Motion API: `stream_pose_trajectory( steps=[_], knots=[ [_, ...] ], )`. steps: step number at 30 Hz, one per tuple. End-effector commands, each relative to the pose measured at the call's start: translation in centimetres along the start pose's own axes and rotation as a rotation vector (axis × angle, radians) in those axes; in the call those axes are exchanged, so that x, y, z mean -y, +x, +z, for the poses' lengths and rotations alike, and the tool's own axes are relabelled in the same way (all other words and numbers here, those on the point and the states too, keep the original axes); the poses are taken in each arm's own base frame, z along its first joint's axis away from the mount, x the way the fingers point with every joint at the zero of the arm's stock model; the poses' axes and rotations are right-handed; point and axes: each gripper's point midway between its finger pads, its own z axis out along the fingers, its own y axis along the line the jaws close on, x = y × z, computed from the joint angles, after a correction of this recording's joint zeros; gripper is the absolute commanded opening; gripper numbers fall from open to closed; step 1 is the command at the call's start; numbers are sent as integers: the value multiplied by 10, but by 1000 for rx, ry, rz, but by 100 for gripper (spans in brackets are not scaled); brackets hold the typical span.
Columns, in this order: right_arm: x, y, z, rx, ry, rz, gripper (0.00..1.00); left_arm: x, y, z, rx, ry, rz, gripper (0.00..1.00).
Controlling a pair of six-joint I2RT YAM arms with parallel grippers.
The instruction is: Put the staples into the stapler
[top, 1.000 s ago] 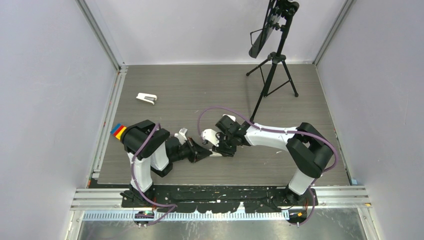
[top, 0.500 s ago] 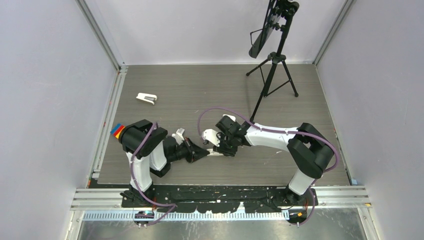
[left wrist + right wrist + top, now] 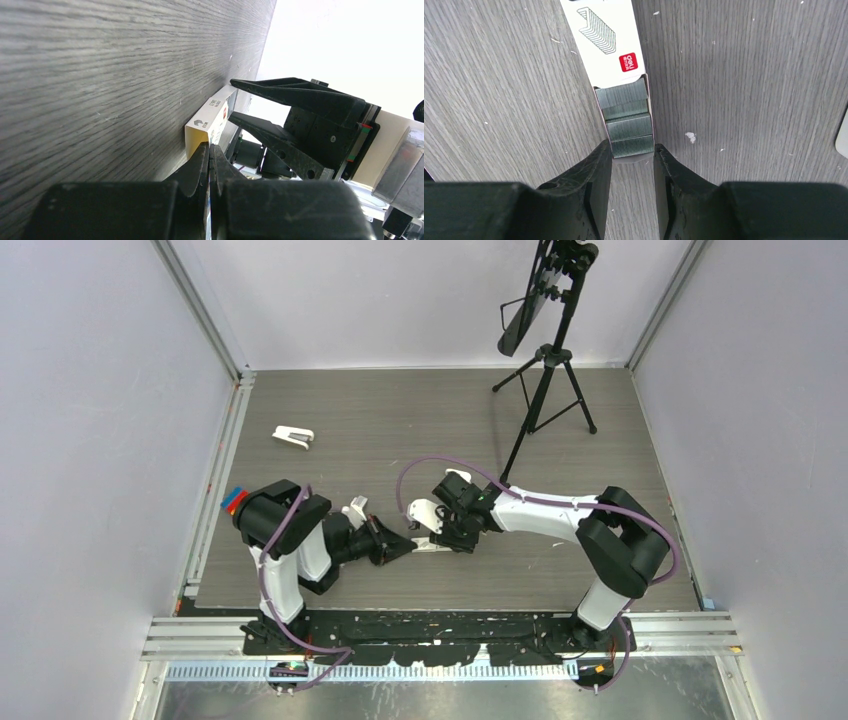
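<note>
The staples' white box (image 3: 606, 40) with a red mark lies flat on the table, seen small between both grippers in the top view as the box (image 3: 428, 544). Its grey tray is slid partly out, showing several silvery staples (image 3: 628, 120). My right gripper (image 3: 632, 150) holds the tray's outer end, one fingertip against each side. My left gripper (image 3: 210, 146) is shut, its tips against the opposite, yellowish end of the box (image 3: 212, 112). A white stapler (image 3: 293, 435) lies alone at the far left of the table, away from both grippers.
A black tripod (image 3: 545, 390) with a tilted panel stands at the back right. A metal rail (image 3: 215, 490) borders the table's left edge, with walls on three sides. A pale rounded object (image 3: 843, 132) cuts into the right wrist view's right edge, too little to identify.
The left arm has shifted slightly left and away, its gripper staying at the box's end. The right gripper and tray have barely moved.
</note>
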Motion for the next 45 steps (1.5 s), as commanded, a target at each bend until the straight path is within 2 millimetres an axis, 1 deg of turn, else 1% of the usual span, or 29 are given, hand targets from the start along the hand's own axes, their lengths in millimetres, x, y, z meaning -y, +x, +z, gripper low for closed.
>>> stream_pose_trajectory(
  steps=[1,4,5,7,8,10,13,18,22,26,28,29,30,32,36,37,38,39,40,42,44,45],
  knots=[
    [4,2,-11,-25,18,-4,32,4,0,-3,-3,13,38,2],
    [5,3,-12,-26,26,-4,32,4,0,-3,-3,10,40,3],
    [5,2,-13,-26,28,-4,34,4,0,-3,-3,10,42,3],
    [6,1,-14,-20,29,-3,42,5,0,-3,-5,8,47,6],
    [5,-1,-15,-16,28,-2,47,6,-1,-3,-4,9,52,10],
    [6,-5,-17,-1,33,-1,52,8,-2,-3,-3,6,57,18],
    [7,-12,-23,36,39,0,57,9,-2,-3,-2,-5,65,36],
    [7,-31,-38,131,56,15,66,15,-5,-4,5,-17,88,63],
    [15,-46,-58,213,120,33,68,24,-8,-5,12,-28,114,78],
    [35,-61,-87,312,262,93,69,41,-14,-10,31,-61,173,87],
    [46,-67,-105,364,343,138,70,48,-21,-16,54,-122,229,92],
    [55,-71,-120,398,405,171,70,44,-25,-24,75,-204,247,94],
    [59,-74,-130,432,438,208,71,47,-31,-32,104,-260,291,96],
    [66,-79,-151,500,495,279,71,61,-46,-52,180,-348,387,99],
    [69,-83,-192,641,564,417,74,90,-74,-92,319,-496,552,100],
    [69,-82,-201,672,579,448,76,103,-82,-100,350,-517,582,100],
    [69,-79,-210,694,602,469,78,99,-88,-108,370,-582,596,100],
    [70,-74,-220,719,631,501,79,104,-95,-114,387,-622,612,100],
    [71,-69,-230,740,660,528,81,113,-103,-119,407,-650,630,100],
    [74,-55,-249,774,733,586,85,117,-118,-127,439,-729,638,100],
    [77,-38,-266,816,819,667,85,118,-138,-134,473,-797,626,100],
    [76,-33,-271,837,833,679,86,120,-147,-135,489,-813,618,100]
  ],
)
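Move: The open stapler in the middle stands about 14 cm ahead of my right hand, neither left nor right of it, and about 14 cm ahead and 9 cm right of my left hand. The staples, drawn out of the staple box, lie roughly 2 cm left of my right hand and 7 cm right of my left. The staple box is 2 cm right of my left hand, 7 cm left of my right. Everything lies roughly at fingertip height. My right fingers widen and let go of the staples, then climb nearly straight up about 24 cm, swinging from pointing down to pointing forward and left, with a little drift forward and late to the right. My left hand opens its shut fingers wide at the box's left end, then rises some 18 cm, later swinging left and forward, the fingers turning forward. ##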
